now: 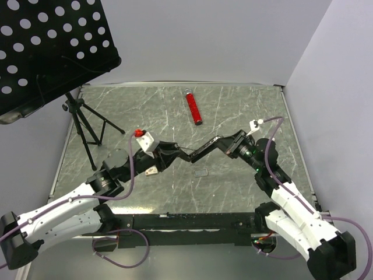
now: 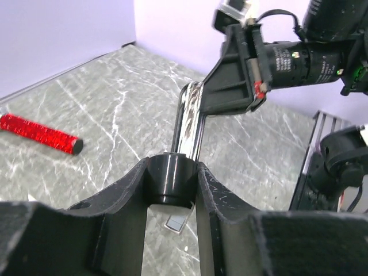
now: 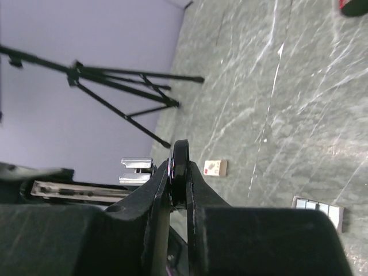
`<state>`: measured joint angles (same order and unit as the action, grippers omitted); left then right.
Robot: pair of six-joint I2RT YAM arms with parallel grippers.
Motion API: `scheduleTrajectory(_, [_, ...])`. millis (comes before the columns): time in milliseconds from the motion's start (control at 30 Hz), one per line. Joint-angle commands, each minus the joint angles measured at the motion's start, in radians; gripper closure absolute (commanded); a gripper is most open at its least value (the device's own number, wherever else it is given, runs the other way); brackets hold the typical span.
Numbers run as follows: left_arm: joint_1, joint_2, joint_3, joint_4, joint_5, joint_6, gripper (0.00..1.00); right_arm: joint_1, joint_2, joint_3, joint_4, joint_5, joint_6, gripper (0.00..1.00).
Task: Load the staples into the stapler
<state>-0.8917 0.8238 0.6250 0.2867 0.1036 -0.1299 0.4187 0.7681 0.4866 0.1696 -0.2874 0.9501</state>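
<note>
The black stapler (image 1: 197, 153) hangs above the table's middle, swung open between both arms. My left gripper (image 1: 173, 154) is shut on its rounded black end (image 2: 171, 177), and the chrome rail (image 2: 191, 118) runs up from there. My right gripper (image 1: 221, 143) is shut on the thin black lid (image 3: 181, 167), seen edge-on between its fingers. The staples (image 1: 202, 172), a small silver strip, lie flat on the table under the stapler. They show between my left fingers (image 2: 177, 223) and at the lower right of the right wrist view (image 3: 317, 208).
A red tube (image 1: 193, 107) lies at the back centre. A small beige box piece (image 1: 152, 171) sits by the left arm. A black perforated music stand (image 1: 46, 46) on a tripod (image 1: 87, 125) overhangs the back left corner. Walls enclose the table.
</note>
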Motion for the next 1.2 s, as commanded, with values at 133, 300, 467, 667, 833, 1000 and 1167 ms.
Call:
scheduleTrajectory(133, [0.037, -0.162, -0.154, 0.071, -0.360, -0.215, 0.99, -0.245, -0.033, 0.050, 0.178, -0.085, 0.242, 1.00])
scheduleTrajectory(300, [0.040, -0.239, -0.283, 0.118, -0.508, -0.425, 0.99, -0.293, -0.024, 0.033, 0.322, -0.142, 0.380, 1.00])
scheduleTrajectory(467, [0.040, -0.269, -0.384, 0.150, -0.539, -0.661, 0.83, -0.307, -0.016, -0.009, 0.445, -0.130, 0.515, 1.00])
scheduleTrajectory(667, [0.042, -0.190, -0.377, 0.233, -0.432, -0.723, 0.48, -0.307, -0.023, -0.013, 0.412, -0.093, 0.475, 1.00])
scheduleTrajectory(833, [0.042, -0.157, -0.347, 0.233, -0.372, -0.740, 0.17, -0.305, -0.030, -0.037, 0.401, -0.055, 0.463, 1.00])
scheduleTrajectory(1000, [0.040, -0.208, -0.317, 0.138, -0.412, -0.737, 0.05, -0.305, -0.006, -0.056, 0.410, -0.047, 0.444, 1.00])
scheduleTrajectory(1167, [0.049, -0.226, -0.198, 0.059, -0.427, -0.510, 0.01, -0.307, 0.011, -0.042, 0.416, -0.078, 0.398, 1.00])
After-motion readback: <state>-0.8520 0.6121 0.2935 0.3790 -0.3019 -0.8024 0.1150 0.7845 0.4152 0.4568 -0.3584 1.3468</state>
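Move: Both grippers already hold the black stapler, one at each end, and it is bent in a V; its bend lies about 4 cm right of and 2 cm behind the left hand, and roughly 11 cm left and 7 cm back of the right, at about hand height. Some 25 cm below the left hand, the staples tray lies 9 cm to its right, level with it, and the small box 11 cm to its left and about 1 cm ahead. Draw the grippers apart with both still gripping the black stapler: left hand about 5 cm left while sinking, right hand some 4 cm right and as much up, each rolling as it goes. Then open the left fingers wide to let go of its end, lowering and tipping that hand downward, and keep the right grip while swinging it a little farther right and forward. ##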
